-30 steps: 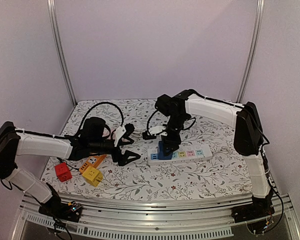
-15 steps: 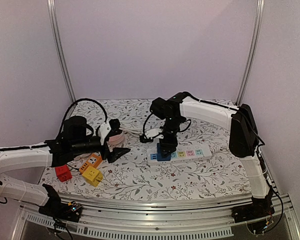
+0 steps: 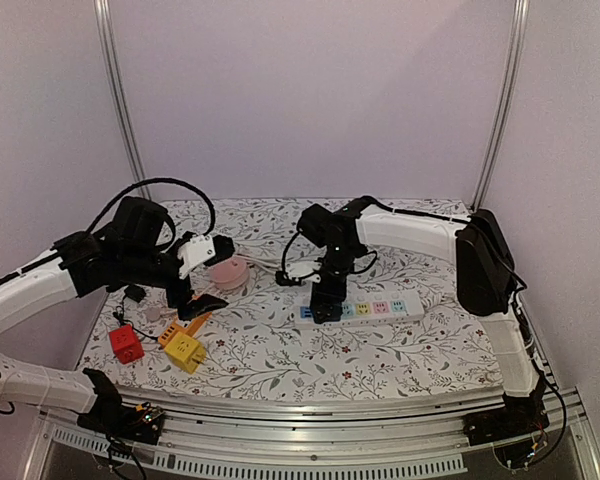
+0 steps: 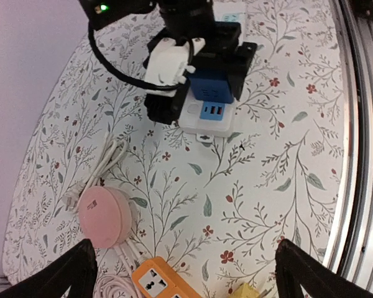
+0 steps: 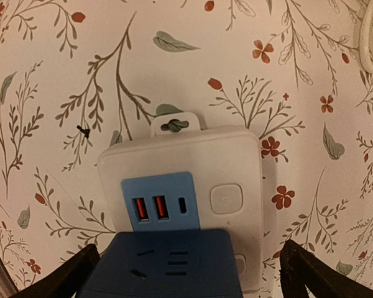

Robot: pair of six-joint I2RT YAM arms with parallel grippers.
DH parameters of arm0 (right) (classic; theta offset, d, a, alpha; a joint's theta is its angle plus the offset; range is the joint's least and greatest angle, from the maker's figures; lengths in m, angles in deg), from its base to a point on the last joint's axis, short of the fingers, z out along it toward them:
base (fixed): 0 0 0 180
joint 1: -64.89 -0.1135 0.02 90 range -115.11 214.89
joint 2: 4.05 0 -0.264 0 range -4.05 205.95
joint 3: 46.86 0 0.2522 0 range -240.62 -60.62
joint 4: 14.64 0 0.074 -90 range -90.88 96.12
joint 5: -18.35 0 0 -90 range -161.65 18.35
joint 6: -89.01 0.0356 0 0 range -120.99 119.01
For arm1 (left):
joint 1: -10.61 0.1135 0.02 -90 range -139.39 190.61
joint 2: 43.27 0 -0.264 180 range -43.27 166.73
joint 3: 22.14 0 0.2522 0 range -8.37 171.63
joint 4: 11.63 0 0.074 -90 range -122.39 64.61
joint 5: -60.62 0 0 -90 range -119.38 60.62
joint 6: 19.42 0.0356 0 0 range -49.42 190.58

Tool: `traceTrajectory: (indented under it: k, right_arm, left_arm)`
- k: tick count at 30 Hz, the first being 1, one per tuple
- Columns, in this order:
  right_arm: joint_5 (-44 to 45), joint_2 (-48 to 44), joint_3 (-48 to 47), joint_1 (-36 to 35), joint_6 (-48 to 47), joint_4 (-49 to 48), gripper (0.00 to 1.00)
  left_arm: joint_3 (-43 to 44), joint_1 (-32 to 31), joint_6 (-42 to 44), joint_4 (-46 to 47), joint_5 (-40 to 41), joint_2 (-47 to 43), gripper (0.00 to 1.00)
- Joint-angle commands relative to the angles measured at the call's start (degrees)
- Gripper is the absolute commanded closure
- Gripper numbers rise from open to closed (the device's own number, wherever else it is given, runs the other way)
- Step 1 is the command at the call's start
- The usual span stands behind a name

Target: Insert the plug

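Observation:
A dark blue cube plug sits in the left end of the white power strip, just right of its light blue USB panel. My right gripper hangs straight above the plug, open, with a finger on either side and a gap showing on the right. From above, the right gripper hides most of the plug on the strip. My left gripper is raised at the left, open and empty. In its wrist view the plug lies far ahead of the left gripper.
A pink round reel with a white cable lies left of the strip. An orange socket block, a yellow cube and a red cube sit at the front left. A metal rail runs along the near edge.
The right gripper's jaws have spread off the blue plug, which stays in the strip. The left arm has pulled back to the left and risen, opening slightly wider.

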Motion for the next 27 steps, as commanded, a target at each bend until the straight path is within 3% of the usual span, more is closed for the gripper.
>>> traceTrajectory:
  k: [1, 6, 10, 17, 27]
  right_arm:
    - [-4.1, -4.0, 0.5, -0.3, 1.6, -5.5, 0.01]
    - [-7.0, -7.6, 2.2, -0.3, 1.6, -7.5, 0.01]
    - [-9.0, -13.9, 7.6, -0.3, 2.2, -10.3, 0.01]
    - [-9.8, -26.3, 23.5, -0.3, 5.2, -23.4, 0.01]
    - [-9.1, -29.8, 29.2, -0.4, 7.9, -26.7, 0.01]
  left_arm:
    - [3.8, 0.4, 36.5, -33.2, -5.5, -2.3, 0.0]
    - [-0.7, 0.7, 52.8, -41.3, -1.2, -0.1, 0.01]
    - [-3.7, 0.7, 51.8, -36.8, -1.2, 3.4, 0.0]
    - [-6.7, 1.6, 47.7, -25.7, 1.4, 8.1, 0.0]
    - [-12.0, 4.6, 53.9, -18.0, 5.5, 11.0, 0.01]
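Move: Below and behind the left hand, the yellow plug stands about 8 cm back, 10 cm left and 18 cm down. From this same hand the orange strip lies some 2 cm ahead and 12 cm left, the red plug 5 cm back and 24 cm left, both about as low. The right hand's already open fingers are at the blue plug, its middle about 1 cm below; the white strip's middle is 8 cm to the right, 4 cm down. Swinging back and left while tipping from a forward-right slant to point straight down, the left hand then sinks onto the yellow plug, about 16 cm down in all, fingers wide open on either side. The right hand, open, shifts slightly left, then rises some 11 cm clear of the blue plug, easing back a little and tilting its fingers about 25 degrees towards the left. ##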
